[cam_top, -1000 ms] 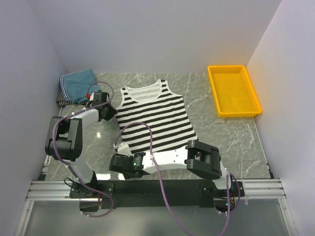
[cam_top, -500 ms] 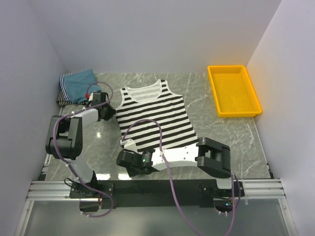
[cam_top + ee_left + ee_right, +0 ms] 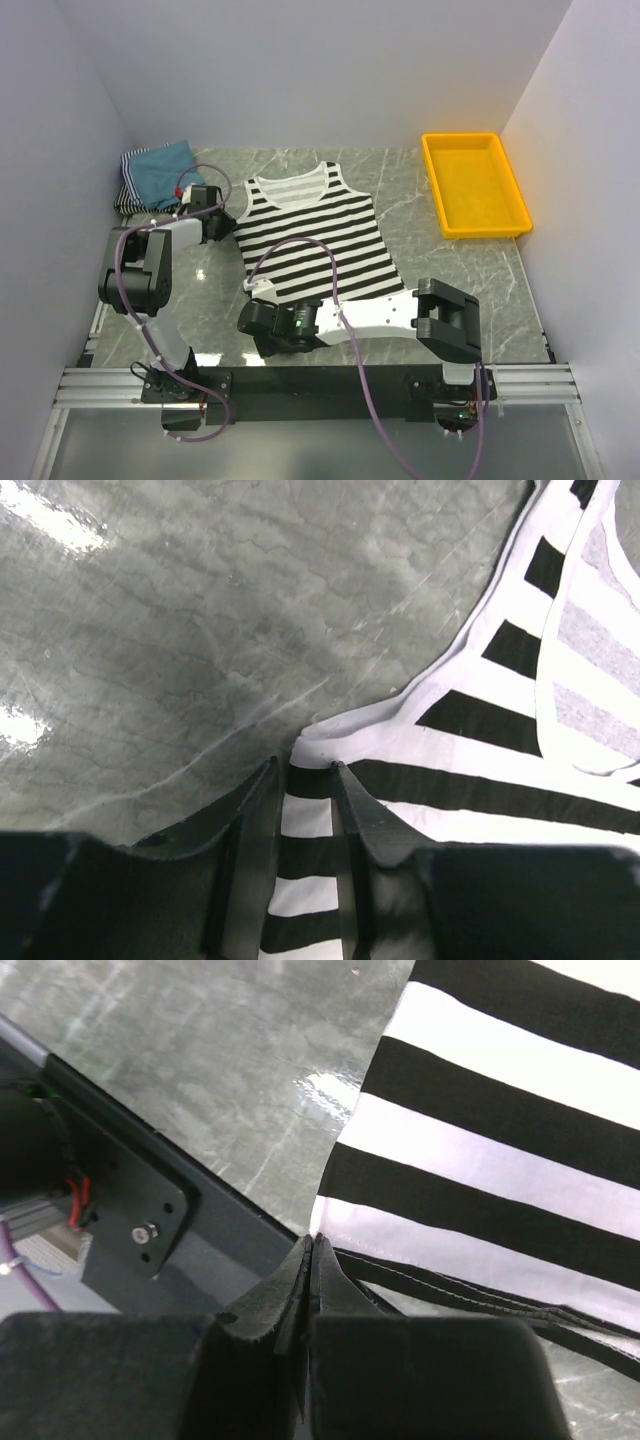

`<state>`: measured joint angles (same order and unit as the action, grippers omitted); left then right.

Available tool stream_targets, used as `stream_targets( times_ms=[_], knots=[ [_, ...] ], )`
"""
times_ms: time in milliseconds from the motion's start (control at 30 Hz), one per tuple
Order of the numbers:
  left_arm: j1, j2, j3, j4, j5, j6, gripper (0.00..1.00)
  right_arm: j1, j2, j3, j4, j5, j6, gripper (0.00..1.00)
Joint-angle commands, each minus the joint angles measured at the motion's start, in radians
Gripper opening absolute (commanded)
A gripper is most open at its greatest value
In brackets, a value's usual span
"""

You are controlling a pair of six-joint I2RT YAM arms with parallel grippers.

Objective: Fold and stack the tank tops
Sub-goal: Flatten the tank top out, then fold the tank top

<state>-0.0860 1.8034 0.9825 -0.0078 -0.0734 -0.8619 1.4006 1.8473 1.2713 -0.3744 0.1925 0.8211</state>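
The black-and-white striped tank top [image 3: 320,235] lies flat in the middle of the table, neck to the back. At its left armpit, my left gripper [image 3: 222,222] has a strip of the striped cloth [image 3: 305,820] filling the gap between its fingers [image 3: 303,765]. My right gripper [image 3: 256,297] is at the near left hem corner, its jaws pinched tight on the white hem edge [image 3: 311,1238], with a lower hem layer showing beneath. A teal tank top [image 3: 160,168] rests on folded finely striped ones [image 3: 127,196] at the back left.
A yellow plastic tray [image 3: 474,185] stands at the back right by the wall. White walls close in the table on three sides. The dark frame of the arm bases [image 3: 130,1200] sits just beside the right gripper at the near edge.
The right arm has stretched out along the near hem, its gripper shifting slightly right, and its jaws have stayed shut on the corner. The left gripper has stayed at the armpit.
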Motion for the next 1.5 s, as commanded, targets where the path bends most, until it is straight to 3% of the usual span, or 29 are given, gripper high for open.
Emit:
stream_targets(
  times_ms=[0,200,333,633,900,1133,1467],
  knots=[
    [0.003,0.036,0.022,0.000,-0.026,-0.011,0.33,0.000,-0.062,-0.001,0.022,0.001,0.010,0.00],
    [0.003,0.053,0.028,-0.003,-0.045,-0.017,0.20,-0.002,-0.079,-0.003,0.017,-0.002,0.009,0.00],
    [0.003,0.045,0.047,-0.029,-0.074,-0.032,0.01,-0.002,-0.088,0.002,0.019,-0.018,0.004,0.00],
    [0.019,-0.144,0.039,-0.184,-0.307,-0.106,0.01,0.003,-0.066,0.037,0.064,-0.137,-0.008,0.00],
    [0.019,-0.136,0.116,-0.273,-0.355,-0.115,0.01,-0.002,-0.062,0.063,0.121,-0.220,-0.030,0.00],
    [-0.043,-0.121,0.203,-0.302,-0.356,-0.092,0.01,-0.081,-0.239,-0.156,0.203,-0.219,0.000,0.00],
    [-0.199,0.069,0.456,-0.402,-0.404,-0.086,0.01,-0.198,-0.425,-0.411,0.282,-0.197,0.049,0.00]
  ],
)
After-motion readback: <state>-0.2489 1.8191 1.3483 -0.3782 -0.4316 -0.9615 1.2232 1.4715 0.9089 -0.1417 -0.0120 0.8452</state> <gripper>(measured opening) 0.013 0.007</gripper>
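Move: The striped tank top's left armhole corner lies right between the left gripper's open fingers, barely 1 cm below. From there the tank top's middle is about 21 cm right and 3 cm back, its left strap end 16 cm ahead and 4 cm right, and the folded stack some 17 cm ahead and 20 cm left. The right gripper already holds the hem's left corner; the tank top's middle lies some 31 cm ahead of it, 14 cm right. Close the left gripper on the armhole corner and pinch it, then lift it while drawing it about 6 cm left; without stopping, swing it some 8 cm back right and 5 cm forward, still rising. Keep the right gripper shut on the hem corner: raise it, ease it 3 cm left and slightly back, then sweep it right and forward in step, left side of the wrist tilting up about 15 degrees. ##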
